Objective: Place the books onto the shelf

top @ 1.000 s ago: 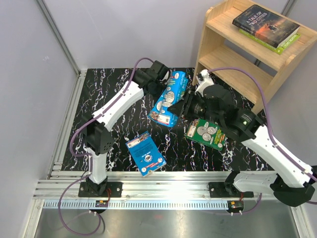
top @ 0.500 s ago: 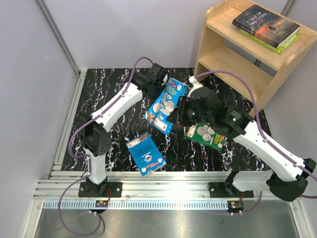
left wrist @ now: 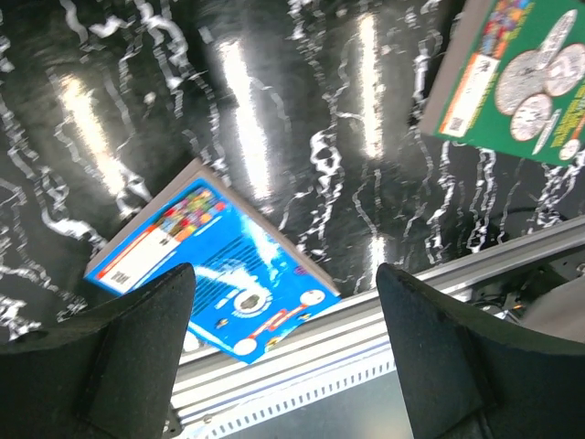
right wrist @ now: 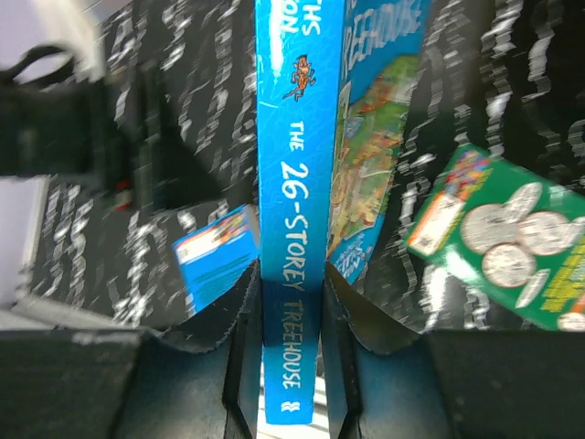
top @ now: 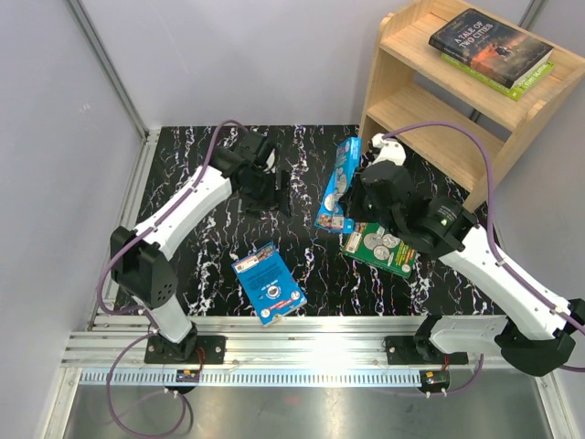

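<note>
My right gripper (top: 350, 198) (right wrist: 291, 340) is shut on the spine of a blue illustrated book (top: 336, 186) (right wrist: 294, 210), held on edge above the table. My left gripper (top: 281, 193) (left wrist: 285, 366) hangs open and empty to the left of it. On the black table lie a blue book (top: 268, 283) (left wrist: 212, 267) (right wrist: 216, 252) near the front edge and a green book with silver coins (top: 379, 247) (left wrist: 517, 80) (right wrist: 501, 241) under my right arm. The wooden shelf (top: 422, 108) stands at the back right. A dark book (top: 489, 42) on a lime green one (top: 528, 80) lies on its top tier.
Grey walls close the left and back sides. An aluminium rail (top: 302, 349) (left wrist: 384, 315) runs along the near edge of the table, just past the blue book. The shelf's lower tier (top: 439, 137) holds nothing that I can see.
My left gripper has let go of the illustrated book and drawn back to the left. My right gripper has kept the book, turned it on edge and carried it right toward the shelf.
</note>
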Motion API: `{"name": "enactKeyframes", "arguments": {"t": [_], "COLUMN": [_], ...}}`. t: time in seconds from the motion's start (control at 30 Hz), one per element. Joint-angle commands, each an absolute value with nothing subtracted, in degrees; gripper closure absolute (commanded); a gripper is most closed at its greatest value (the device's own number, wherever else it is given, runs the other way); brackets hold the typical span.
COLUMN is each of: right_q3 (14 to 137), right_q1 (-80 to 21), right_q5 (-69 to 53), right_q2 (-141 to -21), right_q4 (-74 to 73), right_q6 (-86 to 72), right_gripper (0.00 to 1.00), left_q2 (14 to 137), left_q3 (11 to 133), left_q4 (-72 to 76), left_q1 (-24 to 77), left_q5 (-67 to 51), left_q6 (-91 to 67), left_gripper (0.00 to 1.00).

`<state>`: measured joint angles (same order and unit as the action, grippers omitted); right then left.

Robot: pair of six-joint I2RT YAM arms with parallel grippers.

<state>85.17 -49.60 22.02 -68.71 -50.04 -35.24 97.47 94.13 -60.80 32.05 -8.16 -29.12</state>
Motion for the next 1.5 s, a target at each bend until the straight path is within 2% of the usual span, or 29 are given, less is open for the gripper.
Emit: {"name": "enactKeyframes", "arguments": {"t": [0.0,0.13,0.37,0.53,0.7,0.87,1.07,1.2,1.47], "right_q3": [88.6,91.4,95.6,96.5,89.1,78.0,77.5,74.0,76.6], "right_q1": [-48.8,-48.8,-47.0,-40.3,-33.6,-28.7,-23.7,-22.0,-20.1], "right_q5": [31.1,39.0,62.5,71.9,73.7,72.5,70.9,69.7,66.3], "right_q2": [-66.6,-67.1,-70.4,-72.9,-71.3,-65.9,-68.3,-68.2,-71.9], "right_q4": [-44.7,-47.9,-46.8,-49.9,-45.3,-23.9,-21.3,-8.9,-14.8], "right_q6": [-33.2,-32.9,-24.3,-25.7,-22.4,-9.7,-6.9,-0.4,-4.2], "right_gripper": [1.0,1.0,1.0,1.0,1.0,1.0,1.0,1.0,1.0], "left_q2": [94.7,93.8,88.7,85.4,82.4,79.0,76.7,73.8,70.5], "left_q3": [92.0,90.1,81.9,79.7,78.2,74.6,75.2,74.0,70.6], "left_q4": [-60.7,-60.5,-58.8,-60.3,-61.9,-61.8,-62.3,-62.2,-61.4], "left_q1": [30.2,29.7,29.7,29.7,29.8,29.7,29.5,29.1,27.5], "left_q5": [-9.3,-9.5,-10.7,-10.0,-8.6,-5.8,-0.2,6.7,6.2], "left_q6": [-26.9,-26.4,-25.2,-24.2,-24.4,-25.8,-26.7,-29.3,-30.3], "left_gripper": [0.16,0.16,0.17,0.17,0.17,0.17,0.17,0.16,0.16]}}
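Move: The right hand already grips the blue Treehouse book by its spine; the right end of the shelf's lower board lies about 20 cm ahead, 28 cm right and 10 cm lower. The two stacked books sit some 25 cm ahead, 30 cm right and 12 cm above this hand; the green book lies about 2 cm ahead, 9 cm right and 31 cm below. From the empty left hand, that board end is roughly 15 cm ahead, 45 cm right and slightly higher. Right hand swings its book clockwise, 25 cm right and 10 forward, towards the lower shelf; left retreats leftward. ##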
